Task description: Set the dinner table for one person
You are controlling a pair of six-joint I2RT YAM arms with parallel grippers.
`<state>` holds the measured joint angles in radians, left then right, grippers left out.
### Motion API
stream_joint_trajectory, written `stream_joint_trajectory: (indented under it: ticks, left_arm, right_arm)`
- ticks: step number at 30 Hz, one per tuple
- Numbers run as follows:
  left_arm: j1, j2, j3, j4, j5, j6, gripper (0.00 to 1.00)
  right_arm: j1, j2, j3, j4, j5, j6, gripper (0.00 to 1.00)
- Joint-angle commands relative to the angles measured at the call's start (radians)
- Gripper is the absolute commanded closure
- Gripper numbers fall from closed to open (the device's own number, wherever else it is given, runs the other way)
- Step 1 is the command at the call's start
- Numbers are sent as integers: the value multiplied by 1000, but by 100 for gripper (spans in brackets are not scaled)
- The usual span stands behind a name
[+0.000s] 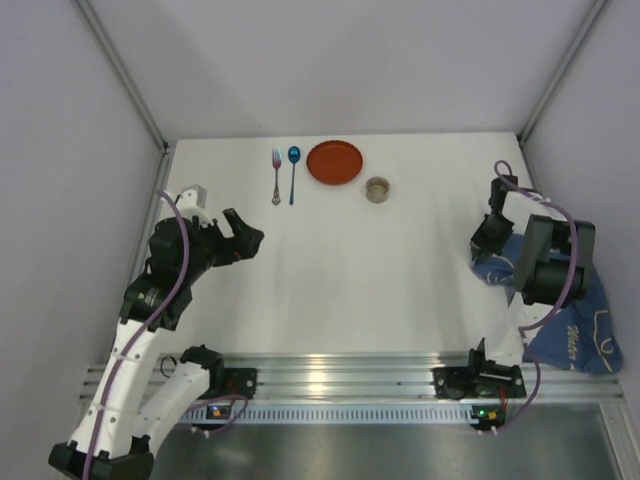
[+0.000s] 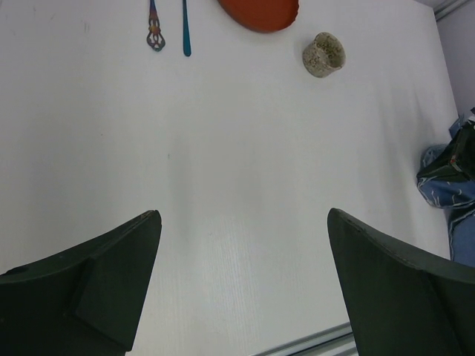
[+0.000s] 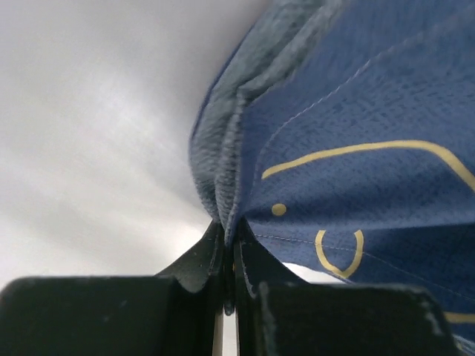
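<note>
The dinner table (image 1: 380, 270) is a plain white top. At its far side lie a fork (image 1: 277, 175), a blue spoon (image 1: 293, 172), a red plate (image 1: 334, 162) and a small speckled cup (image 1: 378, 189). A dark blue cloth (image 1: 580, 330) with pale outlines is bunched at the right edge. My right gripper (image 1: 487, 245) is shut on a fold of this cloth (image 3: 356, 111), the fabric pinched between its fingertips (image 3: 230, 237). My left gripper (image 1: 248, 233) hangs open over the left part of the table, with only bare tabletop (image 2: 223, 148) between its fingers (image 2: 245, 215).
Grey side panels close in the table on the left, right and far sides. An aluminium rail (image 1: 350, 375) carrying the arm bases runs along the near edge. The left wrist view also shows the cup (image 2: 323, 53), the plate (image 2: 260, 11) and the cloth (image 2: 445, 185).
</note>
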<state>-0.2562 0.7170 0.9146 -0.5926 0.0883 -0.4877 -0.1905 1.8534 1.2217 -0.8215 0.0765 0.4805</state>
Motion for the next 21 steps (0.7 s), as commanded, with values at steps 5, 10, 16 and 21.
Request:
stream_joint_trajectory:
  ticks: [5,10,16,21]
  left_arm:
    - [-3,47,21,51,-2,-3,1]
    - [-5,94,43,86,13,8,1]
    - [-18,139,69,100,25,-5,1]
    - [-43,133,73,100,5,-22,1]
  right_arm:
    - [339,-209,-100,64,-279,168,100]
    - [531,-237,-27,168,-426,389,100]
    - [648,-125,27,468,-564,665,100]
    - [677,-10,88,659,-604,843,100]
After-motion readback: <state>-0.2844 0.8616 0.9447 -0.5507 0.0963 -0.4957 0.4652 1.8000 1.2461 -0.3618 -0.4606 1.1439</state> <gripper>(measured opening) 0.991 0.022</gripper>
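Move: The right fingers already hold the blue cloth's corner, just above the table. The bare table middle it goes to lies about 38 cm left and 2 cm forward; the cup is roughly 29 cm left and 24 cm forward, the plate some 42 cm left and 36 cm forward. The cloth's bulk lies about 20 cm right and 14 cm back. From the empty left gripper the table middle is about 22 cm right, 8 cm ahead and 26 cm below. Sweep the right gripper fast to the left, about 35 cm, from the right edge to the table middle, keeping the fingers shut on the blue cloth's corner; rise some 10 cm once under way and tilt the fingers towards the left. Ease the open left gripper a couple of centimetres forward and down, then slightly up and right, touching nothing. ##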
